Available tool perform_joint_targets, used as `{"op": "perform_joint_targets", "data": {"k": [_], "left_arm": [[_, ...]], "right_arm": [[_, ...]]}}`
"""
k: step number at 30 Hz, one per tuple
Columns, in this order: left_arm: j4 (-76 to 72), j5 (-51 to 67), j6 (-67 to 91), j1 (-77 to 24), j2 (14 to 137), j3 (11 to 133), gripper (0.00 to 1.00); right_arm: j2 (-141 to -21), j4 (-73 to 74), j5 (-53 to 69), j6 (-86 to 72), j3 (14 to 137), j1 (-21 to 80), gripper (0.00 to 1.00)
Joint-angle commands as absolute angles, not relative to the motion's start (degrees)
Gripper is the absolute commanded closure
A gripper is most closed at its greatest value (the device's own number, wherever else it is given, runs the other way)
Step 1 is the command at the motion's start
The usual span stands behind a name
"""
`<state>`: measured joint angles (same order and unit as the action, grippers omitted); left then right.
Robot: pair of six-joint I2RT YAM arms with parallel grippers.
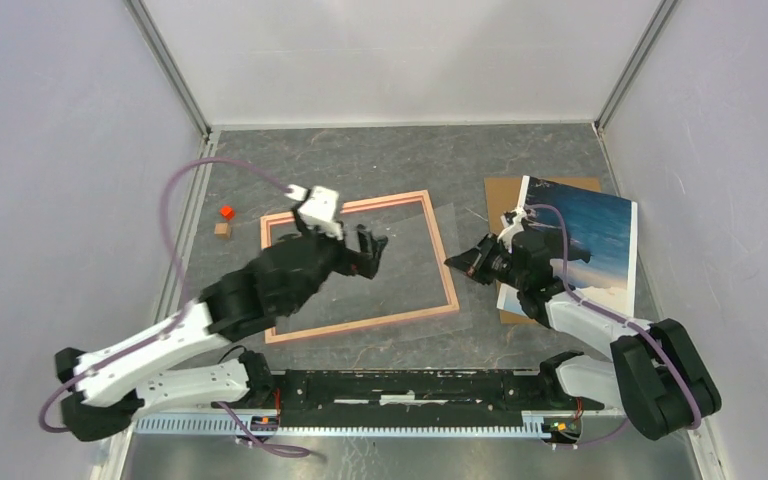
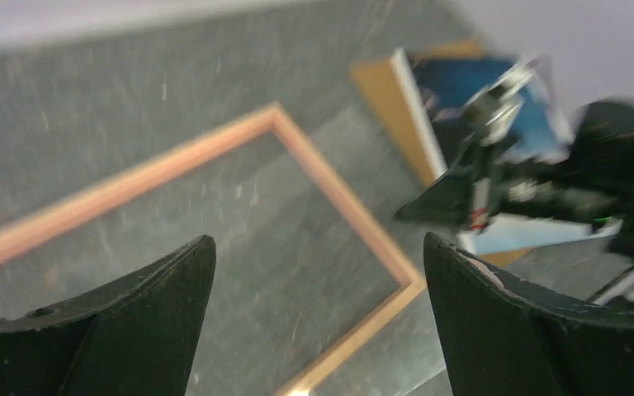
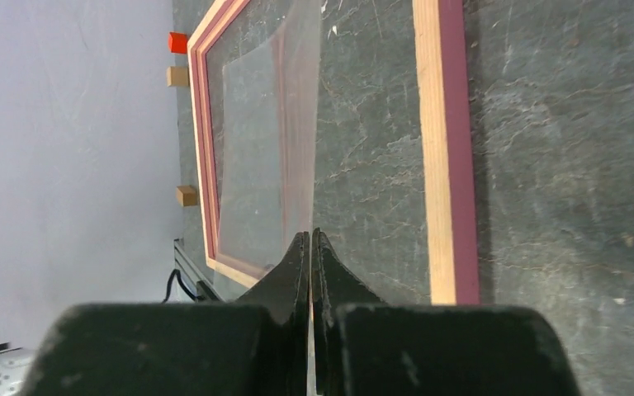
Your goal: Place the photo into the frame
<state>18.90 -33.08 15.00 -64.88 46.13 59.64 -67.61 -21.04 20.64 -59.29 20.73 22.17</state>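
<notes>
The frame (image 1: 360,205), thin-railed and salmon-pink, lies flat mid-table; it also shows in the wrist views as the frame (image 2: 330,181) and the frame (image 3: 442,148). The photo (image 1: 600,240), blue water and dark cliffs, rests at the right on a brown backing board (image 1: 505,195). My left gripper (image 1: 375,245) hovers over the frame's inside, wide open and empty (image 2: 318,247). My right gripper (image 1: 457,262) sits at the frame's right rail, shut (image 3: 309,235) on the edge of a clear sheet (image 3: 264,140) that reaches across the frame.
A red cube (image 1: 226,212) and a wooden cube (image 1: 222,230) sit just left of the frame. Another wooden block (image 3: 186,195) lies near the frame's near-left corner. Pale enclosure walls ring the table on three sides.
</notes>
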Motion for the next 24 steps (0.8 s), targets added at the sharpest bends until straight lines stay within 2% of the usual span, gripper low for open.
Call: {"op": "perform_joint_targets", "data": {"k": [1,2,4,7,10,18,21,24], "left_arm": [[22.88,-25.93,33.70,-53.87,53.12,53.17,0.00],[22.83,-21.80,36.40,-50.45,54.29,51.51,0.00],[20.91,-15.31,39.34,-45.08,55.13,47.39,0.00],[14.79,-15.39,40.44,-43.98,53.62,39.42,0.00],[9.33,-14.05,41.72,-43.86,53.49,31.92,0.00],[7.27,-14.72,48.79,-43.86,54.89,24.29,0.00],[4.98,-14.94,49.48,-43.85,55.44,22.47,0.00],[4.94,-14.56,50.00,-43.86,56.45,22.36,0.00]], "right_arm": [[-67.72,-32.37,29.46,-52.43,17.75,18.63,1.00],[-67.64,-32.63,31.42,-50.60,17.42,18.01,1.00],[-68.83,-26.66,34.64,-43.43,19.79,17.56,0.91],[-71.59,-21.48,38.75,-36.97,21.78,17.40,0.84],[-72.73,-24.70,40.23,-38.14,20.06,17.40,0.81],[-75.92,-27.70,41.59,-39.72,19.46,17.40,0.70],[-76.94,-31.56,43.09,-42.17,18.17,17.40,0.62],[-76.91,-32.28,42.91,-42.96,17.65,17.38,0.51]]}}
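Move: The clear sheet is pinched in my right fingers; its middle is about 13 cm to their left, roughly level fore and aft and 5 cm below, spread over the frame. The frame's centre lies some 16 cm left and 8 cm below that hand, the photo about 26 cm to its right. From my empty left hand, the sheet's middle is some 6 cm ahead, 1 cm left and 31 cm below, the frame's centre about 7 cm ahead, 4 cm left. I drop my left hand fast, some 30 cm down over the frame towards the clear sheet, swinging forward a little and back again while its fingers tip down about 40 degrees and stay wide open. My right hand eases back and down a few centimetres, turning about 20 degrees counter-clockwise, and opens partway, giving up its pinch with the sheet's edge still between the fingers. ##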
